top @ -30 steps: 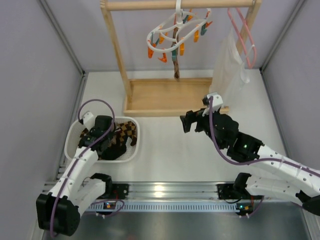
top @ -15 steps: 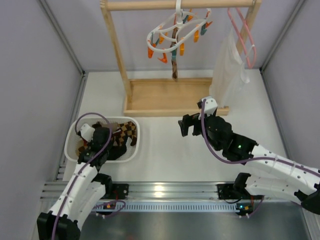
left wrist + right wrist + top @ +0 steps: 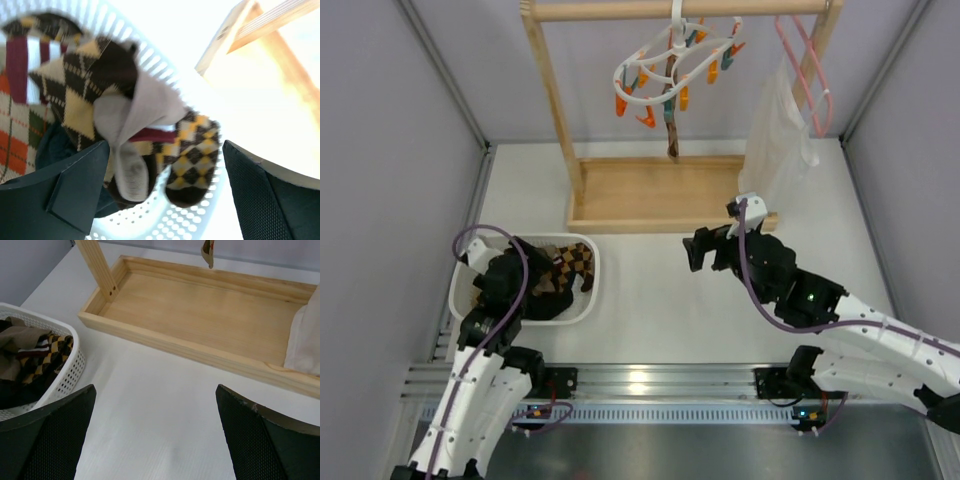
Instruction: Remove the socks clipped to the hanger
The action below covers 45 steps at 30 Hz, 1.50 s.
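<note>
The white ring hanger [image 3: 672,62] with orange and teal clothespins hangs from the wooden rail. One brown sock [image 3: 671,122] still dangles from it, and its toe shows in the right wrist view [image 3: 207,253]. Several argyle socks [image 3: 570,266] lie heaped in a white perforated basket [image 3: 592,292]. My left gripper [image 3: 520,283] hovers over that heap, open, with nothing held. From its wrist I see a brown and yellow sock [image 3: 196,150] and the basket wall [image 3: 165,220]. My right gripper [image 3: 698,250] stands open and empty above the bare table [image 3: 155,390].
A wooden rack with a tray base [image 3: 655,195] stands at the back; its tray [image 3: 200,315] lies just beyond my right gripper. A pink hanger [image 3: 806,62] carries a white translucent garment [image 3: 780,135] at the right. Grey walls close in both sides.
My left gripper has opened over the basket, and the left arm has drawn back toward the near left. The right arm shifted only slightly.
</note>
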### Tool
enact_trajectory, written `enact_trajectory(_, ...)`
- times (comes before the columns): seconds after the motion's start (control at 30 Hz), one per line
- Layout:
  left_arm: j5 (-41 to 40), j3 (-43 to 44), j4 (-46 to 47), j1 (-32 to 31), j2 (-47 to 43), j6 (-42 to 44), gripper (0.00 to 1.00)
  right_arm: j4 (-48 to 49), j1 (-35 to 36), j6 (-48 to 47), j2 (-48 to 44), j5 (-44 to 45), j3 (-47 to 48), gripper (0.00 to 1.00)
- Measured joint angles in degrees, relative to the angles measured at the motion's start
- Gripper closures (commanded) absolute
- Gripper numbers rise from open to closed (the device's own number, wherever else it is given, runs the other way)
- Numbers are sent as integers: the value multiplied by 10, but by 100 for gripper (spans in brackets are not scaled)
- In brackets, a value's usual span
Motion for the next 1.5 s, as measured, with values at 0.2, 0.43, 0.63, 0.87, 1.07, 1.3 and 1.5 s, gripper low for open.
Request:
enact_trajectory(0.2,1,63,-27,0,-34,23,2,-5,0,0,-30,10,-2,0)
enact_trajectory(0.43,50,108,-36,0,-10,54,2,-16,0,0,-44,23,-3,0)
enact_trajectory(0.63,132,115,-25,0,52,75,2,-22,0,2,-57,34,-24,1)
enact_trajectory(0.87,201,114,17,-17,83,91,2,-30,-41,15,-35,3,-33,1)
enact_trajectory(1.07,254,116,67,-72,145,117,2,-8,-132,32,-2,-86,-64,1)
enact_trajectory(1.3,371,120,109,-95,240,146,2,28,-199,51,53,-186,-85,0)
enact_trajectory(1.5,439,120,224,-97,285,145,2,48,-201,52,59,-221,-85,1)
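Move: The last hanging sock is some 30 cm right of the left hand, 24 cm ahead and 16 cm higher, with the hanger about 13 cm above it. The wooden base lies 30 cm below the sock's middle, while the basket is right under the left hand, 12 cm down and some 4 cm to its left. From the right hand the sock is about 24 cm ahead, 6 cm left and 4 cm up. From the basket, the open left hand swings 19 cm right towards the sock, turning clockwise; right hand sinks. ##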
